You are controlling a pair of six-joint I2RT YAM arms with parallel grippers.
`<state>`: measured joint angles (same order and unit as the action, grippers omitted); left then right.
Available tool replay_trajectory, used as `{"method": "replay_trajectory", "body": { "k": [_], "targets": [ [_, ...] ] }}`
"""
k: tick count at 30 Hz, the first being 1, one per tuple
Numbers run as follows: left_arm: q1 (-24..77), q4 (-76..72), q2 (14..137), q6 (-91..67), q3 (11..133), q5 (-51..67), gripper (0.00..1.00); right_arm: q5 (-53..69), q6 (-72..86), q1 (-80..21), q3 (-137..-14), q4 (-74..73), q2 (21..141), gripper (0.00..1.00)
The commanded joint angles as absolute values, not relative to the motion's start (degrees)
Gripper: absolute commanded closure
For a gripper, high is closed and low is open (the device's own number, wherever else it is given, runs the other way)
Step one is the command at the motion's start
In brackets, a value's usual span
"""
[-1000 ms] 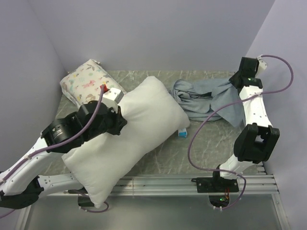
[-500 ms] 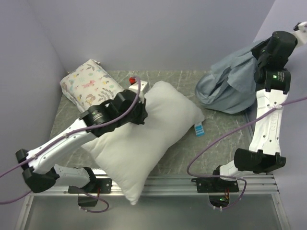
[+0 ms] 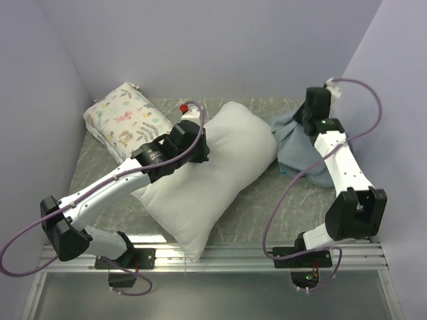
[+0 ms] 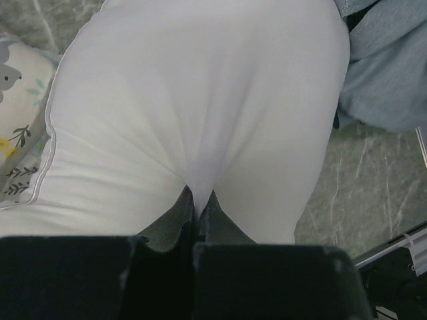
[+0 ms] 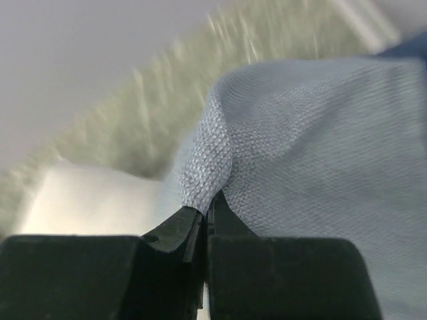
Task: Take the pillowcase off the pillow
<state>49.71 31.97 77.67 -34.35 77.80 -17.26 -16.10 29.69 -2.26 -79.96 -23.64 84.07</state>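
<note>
The off-white pillow (image 3: pixel 213 173) lies bare and slantwise across the middle of the table, and it fills the left wrist view (image 4: pixel 200 100). My left gripper (image 3: pixel 202 148) is shut on a pinched fold of the pillow's fabric (image 4: pixel 198 202) at its back left side. The pillowcase (image 3: pixel 303 150) shows its grey-blue reverse. It is heaped on the table just right of the pillow's far end. My right gripper (image 3: pixel 299 125) is shut on a fold of that cloth (image 5: pixel 207 210), with the pillow's white end (image 5: pixel 80 200) close beside it.
A smaller floral-print pillow (image 3: pixel 123 120) rests in the back left corner, close to the big pillow's left edge (image 4: pixel 13 133). Lilac walls close in the back and both sides. An aluminium rail (image 3: pixel 233 253) runs along the near edge of the marbled tabletop (image 3: pixel 267 213).
My right gripper has swung down and left from high by the right wall, bringing the pillowcase onto the table beside the pillow. My left arm has pushed the pillow further back and right.
</note>
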Motion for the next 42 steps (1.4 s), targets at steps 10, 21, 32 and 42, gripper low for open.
{"method": "replay_trajectory", "body": {
  "k": [10,21,32,42],
  "targets": [
    [48.96,16.70,76.46,-39.81,67.94,-13.45,1.00,-12.06,37.08,12.65,-48.89,-7.13,78.41,1.00],
    [48.87,17.22,75.59,-38.41,65.83,-14.15,0.59,-4.22,36.66,13.71,-44.12,-7.02,67.68,0.60],
    [48.34,23.29,66.89,-30.33,73.56,-19.51,0.01,-9.30,32.87,-3.04,-52.81,-16.25,55.99,0.04],
    [48.34,27.95,56.26,-29.79,68.48,-25.23,0.01,-17.23,32.43,-29.26,-57.48,-18.37,52.91,0.01]
  ]
}}
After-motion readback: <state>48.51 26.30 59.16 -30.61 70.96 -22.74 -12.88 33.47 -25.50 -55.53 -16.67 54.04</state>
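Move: The white pillow, pinched in the left hand, has its middle almost beneath that hand, some 3 cm to the right and 15 cm down; a patterned pillow lies about 20 cm ahead and 25 cm left of the hand. The freed pillowcase hangs from the right hand, its middle roughly 3 cm back, 4 cm right and 18 cm below, with the white pillow's middle about 15 cm back and 41 cm left of the right hand. The grey-blue pillowcase is swept down about 18 cm, back and somewhat to the right onto the table, where the right hand opens and lets go, then rises and swings some 20 cm left towards the white pillow, turning counter-clockwise. The pillow is eased a little lower by the left hand, which opens wide, comes free, then lifts and draws off to the left, fingers tipping up. ##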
